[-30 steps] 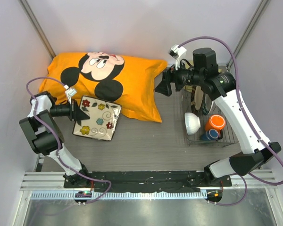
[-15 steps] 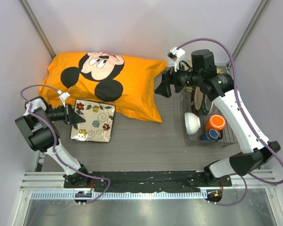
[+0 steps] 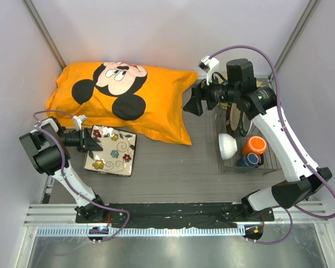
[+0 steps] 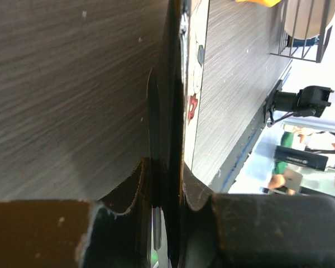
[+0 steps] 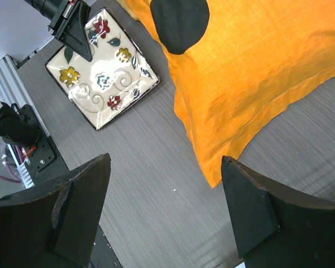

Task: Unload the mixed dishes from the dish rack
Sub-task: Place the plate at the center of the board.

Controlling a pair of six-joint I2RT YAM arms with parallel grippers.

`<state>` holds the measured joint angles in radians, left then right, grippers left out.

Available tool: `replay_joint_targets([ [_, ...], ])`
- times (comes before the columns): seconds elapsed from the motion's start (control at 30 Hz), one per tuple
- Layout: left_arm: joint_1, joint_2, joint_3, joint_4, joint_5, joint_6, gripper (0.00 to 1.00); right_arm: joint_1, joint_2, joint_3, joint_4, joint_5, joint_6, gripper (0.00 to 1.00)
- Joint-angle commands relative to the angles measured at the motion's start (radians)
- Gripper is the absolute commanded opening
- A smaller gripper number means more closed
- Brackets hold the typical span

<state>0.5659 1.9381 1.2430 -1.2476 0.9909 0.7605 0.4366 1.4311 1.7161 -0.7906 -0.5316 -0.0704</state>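
My left gripper (image 3: 94, 140) is shut on the far-left edge of the square cream floral plate (image 3: 113, 152), which is held tilted, its gripped edge still a little above the table, just in front of the pillow. In the left wrist view the plate (image 4: 191, 84) shows edge-on, pinched between the fingers (image 4: 156, 139). The right wrist view takes in the whole plate (image 5: 103, 67). My right gripper (image 3: 192, 104) hangs open and empty left of the dish rack (image 3: 268, 167). The rack holds a white bowl (image 3: 227, 145), an orange mug (image 3: 255, 146), a small dark-blue cup (image 3: 248, 161) and an upright plate (image 3: 235, 115).
A big orange Mickey Mouse pillow (image 3: 145, 97) fills the far left of the table, its corner (image 5: 251, 84) below my right gripper (image 5: 166, 161). Grey walls close in on both sides. The black base rail (image 3: 173, 211) runs along the near edge.
My left gripper has drawn the floral plate toward the near left, off the pillow's edge and lower to the table. The right arm has barely moved.
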Motion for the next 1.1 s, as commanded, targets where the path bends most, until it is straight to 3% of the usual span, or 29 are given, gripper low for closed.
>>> replay_joint_targets([
  [0.0,-0.023,-0.058,0.013,-0.009,0.057,-0.15,0.0,0.005,-0.014,-0.007,0.04,0.01,-0.011,0.85],
  [0.27,-0.02,0.027,0.035,0.042,0.003,-0.234,0.03,0.005,-0.024,-0.019,0.042,0.016,-0.016,0.85],
  [0.77,-0.02,0.038,0.022,0.151,-0.173,-0.311,0.36,0.005,-0.034,-0.024,0.042,0.019,-0.017,0.86],
  [1.07,-0.02,0.084,0.024,0.227,-0.245,-0.331,0.43,0.005,-0.054,-0.041,0.04,0.027,-0.025,0.86],
])
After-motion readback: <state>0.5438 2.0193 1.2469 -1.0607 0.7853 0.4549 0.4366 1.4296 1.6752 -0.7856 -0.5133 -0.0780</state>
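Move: The plate is already pinched at its left side by the left hand; its middle lies about 6 cm to the right of that hand, 2 cm nearer the base and some 4 cm lower. The orange pillow is the close neighbour, its middle roughly 17 cm ahead of the left hand, 10 cm to the right and 4 cm below. From the right hand, which takes no part, the plate is about 32 cm to the left, 5 cm back and 31 cm below. The plate, still held by its left side, is lowered by the left hand about 2 cm towards the bare table while the wrist rolls some 10 degrees to level it. Then the fingers open and let go of the rim, and the hand sinks about 3 cm more, edging 2 cm left, away from the plate's middle, with the rim still between the parted fingers. ##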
